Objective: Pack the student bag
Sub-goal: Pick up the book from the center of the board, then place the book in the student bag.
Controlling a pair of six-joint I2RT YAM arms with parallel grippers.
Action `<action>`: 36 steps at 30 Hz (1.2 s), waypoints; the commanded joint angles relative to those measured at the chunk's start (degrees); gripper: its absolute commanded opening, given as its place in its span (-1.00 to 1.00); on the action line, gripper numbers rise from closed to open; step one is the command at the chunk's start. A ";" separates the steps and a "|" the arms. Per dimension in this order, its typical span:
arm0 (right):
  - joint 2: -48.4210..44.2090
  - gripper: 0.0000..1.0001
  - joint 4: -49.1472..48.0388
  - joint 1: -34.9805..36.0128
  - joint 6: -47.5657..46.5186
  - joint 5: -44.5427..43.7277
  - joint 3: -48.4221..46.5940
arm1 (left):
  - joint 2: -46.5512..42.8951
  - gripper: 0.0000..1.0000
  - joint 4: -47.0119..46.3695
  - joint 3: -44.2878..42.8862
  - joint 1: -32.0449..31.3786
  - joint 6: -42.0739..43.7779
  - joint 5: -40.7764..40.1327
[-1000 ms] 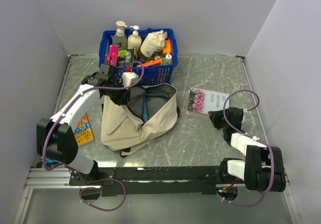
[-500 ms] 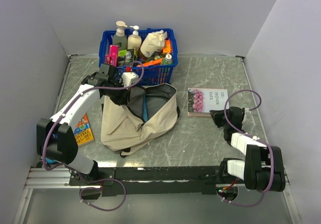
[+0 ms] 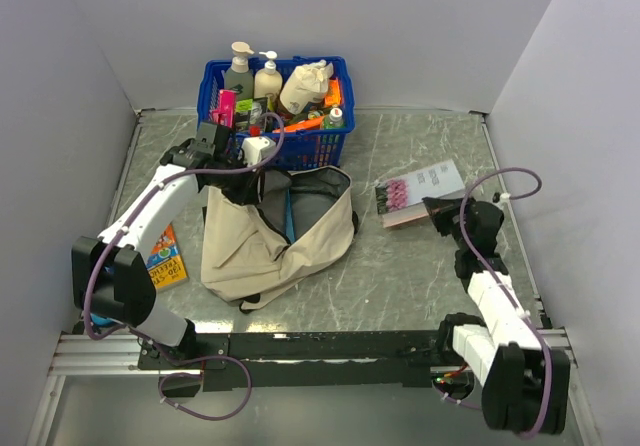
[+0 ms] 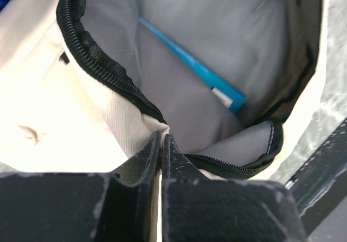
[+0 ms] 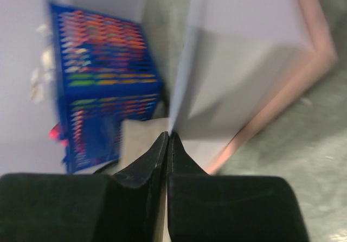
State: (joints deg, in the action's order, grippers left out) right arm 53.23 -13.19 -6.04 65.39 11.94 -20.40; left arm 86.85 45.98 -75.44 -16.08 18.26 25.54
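The student bag (image 3: 262, 249), beige with a dark lining, lies mid-table with its mouth open toward the basket. My left gripper (image 3: 243, 181) is shut on the bag's zipper rim and holds that edge up. In the left wrist view the fingers (image 4: 161, 136) pinch the beige fabric (image 4: 81, 122) at the black zipper, and a blue flat item (image 4: 200, 71) lies inside against the grey lining. My right gripper (image 3: 437, 212) is shut and empty by the near edge of a flower-cover book (image 3: 415, 188), which is tilted up off the table. In the right wrist view the fingers (image 5: 167, 134) are shut, with the book just beyond their tips.
A blue plastic basket (image 3: 300, 144) full of bottles and packets stands at the back, just behind the bag. A small orange booklet (image 3: 165, 256) lies by the left arm. Grey walls close in the left, back and right sides.
The right gripper lifted the book by its edge, tilting it up and shifting it slightly right. The left gripper kept its hold on the bag rim.
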 commanded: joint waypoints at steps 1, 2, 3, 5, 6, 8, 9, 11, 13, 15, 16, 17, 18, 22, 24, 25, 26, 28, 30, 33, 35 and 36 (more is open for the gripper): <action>-6.56 -1.00 3.17 -0.28 -1.23 2.90 -6.66 | 0.69 -0.88 -0.62 -3.22 0.08 -2.44 5.30; -7.43 -1.00 3.95 -0.37 -0.96 3.60 -7.54 | 0.69 -0.89 -1.58 -3.31 -0.18 -2.44 5.83; -7.79 -1.00 4.14 -0.29 -0.35 5.09 -8.94 | 0.60 -0.89 -2.46 -3.14 -0.97 -2.35 5.75; -8.40 -1.00 3.09 -0.11 0.62 6.59 -9.65 | 0.69 -0.91 -3.70 -2.96 -1.76 -2.53 6.10; -8.50 -1.00 2.65 0.33 1.93 7.04 -10.26 | 0.86 -0.91 -4.31 -3.13 -2.46 -2.62 6.27; -7.97 -1.00 2.12 1.20 2.55 8.44 -11.14 | 1.56 -0.92 -4.05 -3.92 -3.08 -2.36 7.06; -7.62 -1.00 2.12 2.43 2.90 8.88 -12.28 | 1.57 -0.92 -4.31 -4.10 -3.69 -2.18 7.94; -7.09 -1.00 1.24 4.28 3.61 8.80 -13.08 | 1.13 -0.93 -5.28 -3.75 -4.40 -1.83 8.30; -6.39 -1.00 1.41 7.95 3.44 8.54 -15.18 | 0.78 -0.93 -7.03 -3.23 -5.89 -2.09 7.25; -5.16 -1.00 2.20 10.42 2.04 7.92 -18.25 | 0.95 -0.94 -6.87 -3.75 -6.77 -2.44 6.54; -4.72 -1.00 3.60 13.31 1.59 7.74 -19.31 | 1.22 -0.95 -6.52 -4.62 -6.78 -2.62 6.71; -3.76 -1.00 3.87 14.56 1.33 7.22 -20.02 | 1.30 -0.95 -6.43 -4.98 -6.78 -2.88 6.63; -3.32 -1.00 4.05 16.13 0.98 6.95 -21.07 | 1.22 -0.95 -6.34 -5.24 -6.78 -3.05 6.63; 0.37 -1.00 5.37 20.98 -0.69 6.60 -23.01 | -0.71 -0.95 -5.81 -6.21 -6.69 -3.23 6.45; 2.75 -1.00 5.98 22.74 -1.57 6.60 -23.54 | -1.94 -0.95 -5.28 -6.30 -6.78 -3.32 6.28; 3.71 -1.00 6.24 23.61 -2.10 6.60 -23.89 | -3.16 -0.95 -4.93 -6.21 -6.78 -3.23 6.36; 5.72 -1.00 8.16 24.49 -2.89 6.77 -25.37 | -3.70 -0.96 -4.32 -6.12 -6.78 -3.06 6.28; 7.93 -1.00 11.94 25.64 -4.12 7.21 -27.22 | -5.63 -0.96 -3.97 -5.77 -6.78 -3.14 6.10; 9.96 -1.00 16.70 26.87 -5.17 7.04 -28.99 | -6.95 -0.98 -4.49 -5.07 -6.78 -3.32 4.96; 9.52 -1.00 18.37 28.19 -5.62 5.81 -28.38 | -8.80 -0.97 -5.02 -3.58 -6.69 -3.23 4.17; 9.78 -1.00 19.25 28.72 -6.32 5.54 -28.64 | -8.89 -0.97 -4.76 -3.57 -6.78 -3.32 4.60; 10.05 -1.00 19.17 29.50 -6.24 5.72 -28.73 | -8.80 -0.98 -4.58 -3.84 -6.78 -3.67 5.48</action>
State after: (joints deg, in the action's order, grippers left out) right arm 64.01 4.38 21.65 61.30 18.15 -45.78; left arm 80.29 42.24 -78.96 -22.96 15.49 30.09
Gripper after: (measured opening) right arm 0.007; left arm 0.053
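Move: The open mouth of the bag, where the book in my right hand is headed, lies about 30 cm to that hand's left, level with it fore-and-aft and some 6 cm lower. The basket stands some 20 cm farther out and about 4 cm left of the mouth. From my left hand, holding the bag's zipped rim, the mouth is roughly 9 cm right and 5 cm below; the book lies about 38 cm right, 2 cm ahead and 6 cm lower. Still pinching the book by the edge of its upper cover, my right hand lifts it by about 15 cm, swings it left some 18 cm with a 35-degree counter-clockwise turn towards the bag's mouth, then sinks about 7 cm. My left hand keeps the zipped rim pinched, drawing it about 6 cm right, then raising it about 7 cm. ##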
